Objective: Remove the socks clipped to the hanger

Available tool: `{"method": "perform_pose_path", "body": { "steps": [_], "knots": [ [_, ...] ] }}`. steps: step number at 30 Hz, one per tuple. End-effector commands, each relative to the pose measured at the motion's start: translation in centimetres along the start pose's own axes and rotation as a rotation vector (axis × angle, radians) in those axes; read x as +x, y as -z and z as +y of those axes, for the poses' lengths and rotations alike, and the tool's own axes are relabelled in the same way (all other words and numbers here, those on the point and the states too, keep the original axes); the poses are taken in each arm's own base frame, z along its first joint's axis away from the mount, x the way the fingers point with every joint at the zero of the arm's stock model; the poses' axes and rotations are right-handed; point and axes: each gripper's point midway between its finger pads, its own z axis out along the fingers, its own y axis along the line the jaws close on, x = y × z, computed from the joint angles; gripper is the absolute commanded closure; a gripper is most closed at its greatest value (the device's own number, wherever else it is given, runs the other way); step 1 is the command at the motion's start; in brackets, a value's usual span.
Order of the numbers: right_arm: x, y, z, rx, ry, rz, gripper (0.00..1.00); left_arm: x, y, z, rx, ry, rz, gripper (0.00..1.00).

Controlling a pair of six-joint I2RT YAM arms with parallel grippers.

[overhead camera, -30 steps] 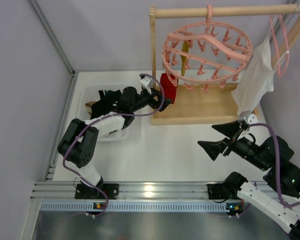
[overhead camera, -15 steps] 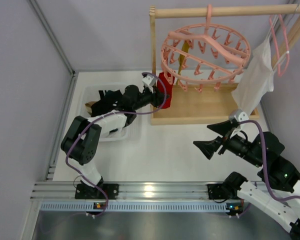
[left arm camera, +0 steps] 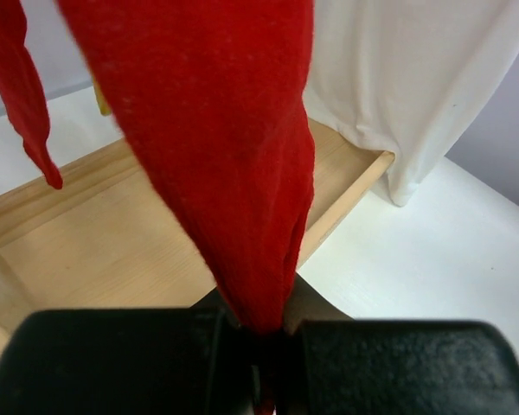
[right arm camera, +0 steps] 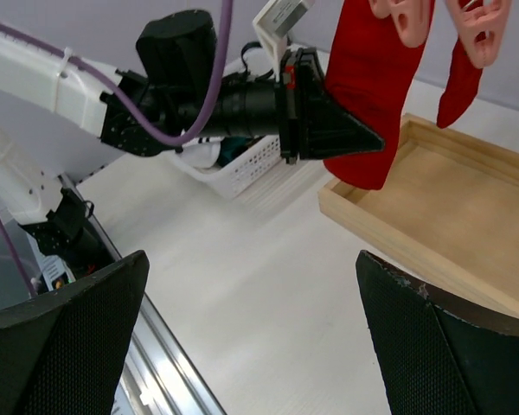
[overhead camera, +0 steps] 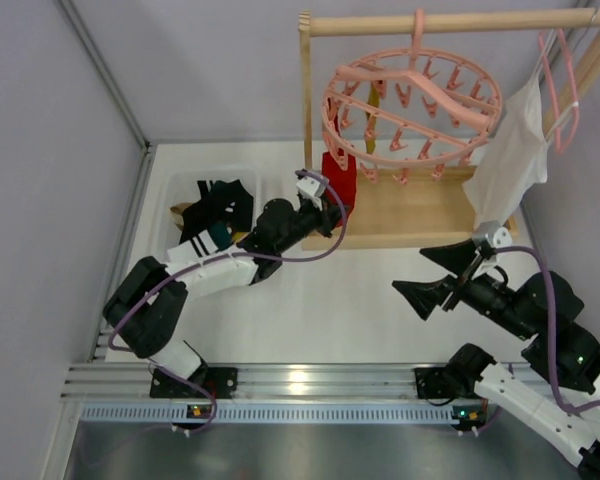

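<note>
The round pink hanger [overhead camera: 412, 110] hangs by its hook from the wooden rail. A red sock [overhead camera: 338, 175] hangs clipped at its near left rim, and a mustard yellow sock [overhead camera: 372, 105] hangs behind it. My left gripper [overhead camera: 323, 203] is shut on the lower end of the red sock [left arm camera: 225, 130], with the fabric pinched between the black jaws [left arm camera: 259, 333]. A second red sock [left arm camera: 17, 86] hangs behind it. In the right wrist view, pink pegs [right arm camera: 402, 17] hold both red socks [right arm camera: 368, 78]. My right gripper [overhead camera: 418, 275] stands open and empty over the table [right arm camera: 251, 259].
A white basket [overhead camera: 195, 178] at the left holds black and striped socks. The wooden stand's tray base [overhead camera: 410, 215] lies under the hanger, its post [overhead camera: 306, 100] at the left. A large white garment [overhead camera: 510, 150] hangs on a thin pink clothes hanger [overhead camera: 560, 90] at the right.
My left arm moved a little beside the red sock and its jaws closed on the sock's lower end. The round hanger swayed a little. The right arm shifted slightly.
</note>
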Motion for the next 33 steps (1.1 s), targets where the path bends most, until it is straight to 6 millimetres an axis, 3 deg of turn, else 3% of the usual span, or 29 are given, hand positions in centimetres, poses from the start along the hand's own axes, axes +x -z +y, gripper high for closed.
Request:
{"method": "perform_pose_path", "body": {
  "steps": [1,3,4,5,6,8,15,17,18,20,21,22,23,24,25,31,33],
  "knots": [
    [-4.2,1.3,-0.3,0.05,-0.04,-0.158,0.01,-2.9,1.0,-2.3,-0.039,-0.022,-0.114,1.0],
    [-4.8,2.3,-2.7,0.203,-0.089,-0.196,0.01,-3.1,1.4,-2.6,-0.099,-0.046,-0.134,1.0],
    [-5.6,2.9,-3.3,0.249,-0.12,-0.226,0.01,-2.4,1.5,-4.1,-0.084,-0.056,-0.122,1.0],
    [-6.1,3.6,-3.7,0.275,-0.123,-0.253,0.01,-2.5,1.6,-3.9,-0.135,-0.069,-0.133,1.0],
    [-6.4,4.0,-4.0,0.291,-0.124,-0.27,0.01,-1.8,1.6,-5.5,-0.124,-0.103,-0.12,1.0],
    [-7.4,4.6,-3.9,0.299,-0.144,-0.298,0.0,-1.3,1.3,-5.7,-0.19,-0.143,-0.1,1.0],
    [-9.5,5.3,-5.1,0.409,-0.13,-0.258,0.01,0.7,-0.4,-11.8,-0.259,-0.28,-0.049,1.0],
    [-10.3,5.6,-5.9,0.471,-0.111,-0.231,0.01,1.6,-1.0,-12.5,-0.287,-0.332,-0.024,1.0],
    [-10.6,5.8,-6.5,0.51,-0.101,-0.222,0.01,0.8,-1.3,-14.0,-0.282,-0.332,-0.044,1.0],
    [-11.1,5.6,-7.1,0.565,-0.069,-0.155,0.0,1.6,-1.6,-13.7,-0.359,-0.399,-0.024,1.0],
    [-12.4,6.1,-7.1,0.583,-0.061,-0.16,0.02,0.6,-1.9,-14.9,-0.371,-0.402,-0.046,1.0],
    [-12.0,4.7,-7.5,0.597,-0.032,-0.095,0.05,1.6,-2.1,-14.7,-0.413,-0.436,-0.028,1.0],
    [-11.6,4.3,-7.6,0.603,-0.018,-0.043,0.08,1.3,-2.2,-14.9,-0.436,-0.474,-0.026,1.0],
    [-12.6,4.4,-7.5,0.603,0.0,-0.039,0.1,0.7,-2.5,-15.8,-0.446,-0.477,-0.039,1.0],
    [-12.2,2.8,-7.7,0.608,0.018,0.02,0.14,1.4,-2.7,-15.9,-0.461,-0.496,-0.028,1.0],
    [-12.0,-0.5,-8.9,0.643,0.104,0.148,0.32,2.0,-3.1,-17.3,-0.438,-0.514,-0.024,1.0],
    [-11.7,-1.3,-9.5,0.664,0.119,0.174,0.33,2.0,-3.2,-17.4,-0.433,-0.511,-0.025,1.0]
  ]
}}
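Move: Above the left hand's closed grip on the toe end of the red sock, the clip that holds its cuff sits about 20 cm up, 5 cm ahead and 2 cm left. From the empty right hand the same clip lies some 16 cm ahead, 12 cm left and 10 cm up; the second red sock hangs about 24 cm ahead and 12 cm left of that hand, the yellow sock about 27 cm ahead and 4 cm left. Dragging the still-pinched red sock, the left hand goes about 13 cm right and 11 cm back, level, swinging the hanger round. The right hand climbs some 13 cm while going right, then swings forward and back left, dipping slightly, towards the sock's clip; it turns about 30 degrees clockwise and its fingers start closing either side of the cuff, still about two-thirds open. ##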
